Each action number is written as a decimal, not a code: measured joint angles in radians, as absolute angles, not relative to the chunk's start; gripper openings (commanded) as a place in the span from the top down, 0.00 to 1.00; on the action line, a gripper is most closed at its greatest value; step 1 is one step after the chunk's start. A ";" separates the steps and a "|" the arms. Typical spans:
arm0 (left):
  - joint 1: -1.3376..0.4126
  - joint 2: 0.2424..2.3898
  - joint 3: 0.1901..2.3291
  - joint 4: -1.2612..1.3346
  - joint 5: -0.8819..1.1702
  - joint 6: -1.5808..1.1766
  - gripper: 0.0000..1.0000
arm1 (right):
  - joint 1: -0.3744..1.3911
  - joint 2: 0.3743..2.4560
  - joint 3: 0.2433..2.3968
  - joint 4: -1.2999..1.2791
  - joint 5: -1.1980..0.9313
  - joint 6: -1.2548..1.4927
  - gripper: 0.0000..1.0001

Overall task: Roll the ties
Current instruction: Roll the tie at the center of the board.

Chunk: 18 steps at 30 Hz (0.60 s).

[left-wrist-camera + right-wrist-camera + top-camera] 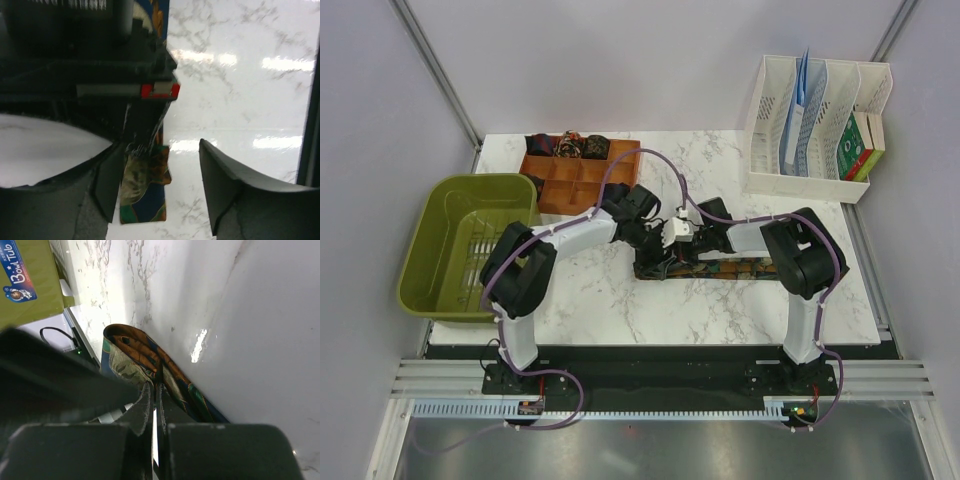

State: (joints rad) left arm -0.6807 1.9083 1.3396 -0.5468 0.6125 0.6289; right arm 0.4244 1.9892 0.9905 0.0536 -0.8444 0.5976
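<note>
A patterned tie [725,268] in dark blue, orange and green lies flat across the middle of the table. My right gripper [155,390] is shut on a fold at the tie's [132,352] end. In the left wrist view the right gripper's fingers [145,140] come down from above and pinch that tie end [145,192]. My left gripper [159,187] stands open astride the end, which lies close to its left finger [106,185]; bare table shows beside the right finger [225,185]. Both grippers meet over the tie's left end [665,240]. Five rolled ties [568,147] sit in the wooden tray.
A compartmented wooden tray [582,185] stands at the back left. An olive green tub [460,245] sits at the left edge. A white file rack [815,110] with papers and boxes stands at the back right. Purple cables run along both arms.
</note>
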 measured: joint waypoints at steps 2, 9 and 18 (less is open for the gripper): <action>-0.672 1.880 1.291 -0.538 0.599 0.639 0.21 | 0.423 1.989 0.991 0.052 -0.842 0.595 1.00; -0.618 1.805 1.158 -0.544 0.540 0.696 0.00 | 0.423 1.989 0.992 0.052 -0.841 0.577 1.00; -0.513 1.546 1.047 -0.485 0.579 0.698 0.00 | 0.429 1.977 1.003 0.024 -0.829 0.517 1.00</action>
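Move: The tie's folded near end lies just under the left hand, about 2 cm to its left, 1 cm ahead and 3 cm below. From that hand, the black rolled tie in the brown tray is some 16 cm ahead and 10 cm left, and the tray's middle 20 cm ahead and 17 cm left. The right hand already pinches the tie; the folded end reaches about 4 cm to its left and 1 cm back. Opening wide, the left hand withdraws about 8 cm left from the tie, dipping then rising; right keeps pinching. ##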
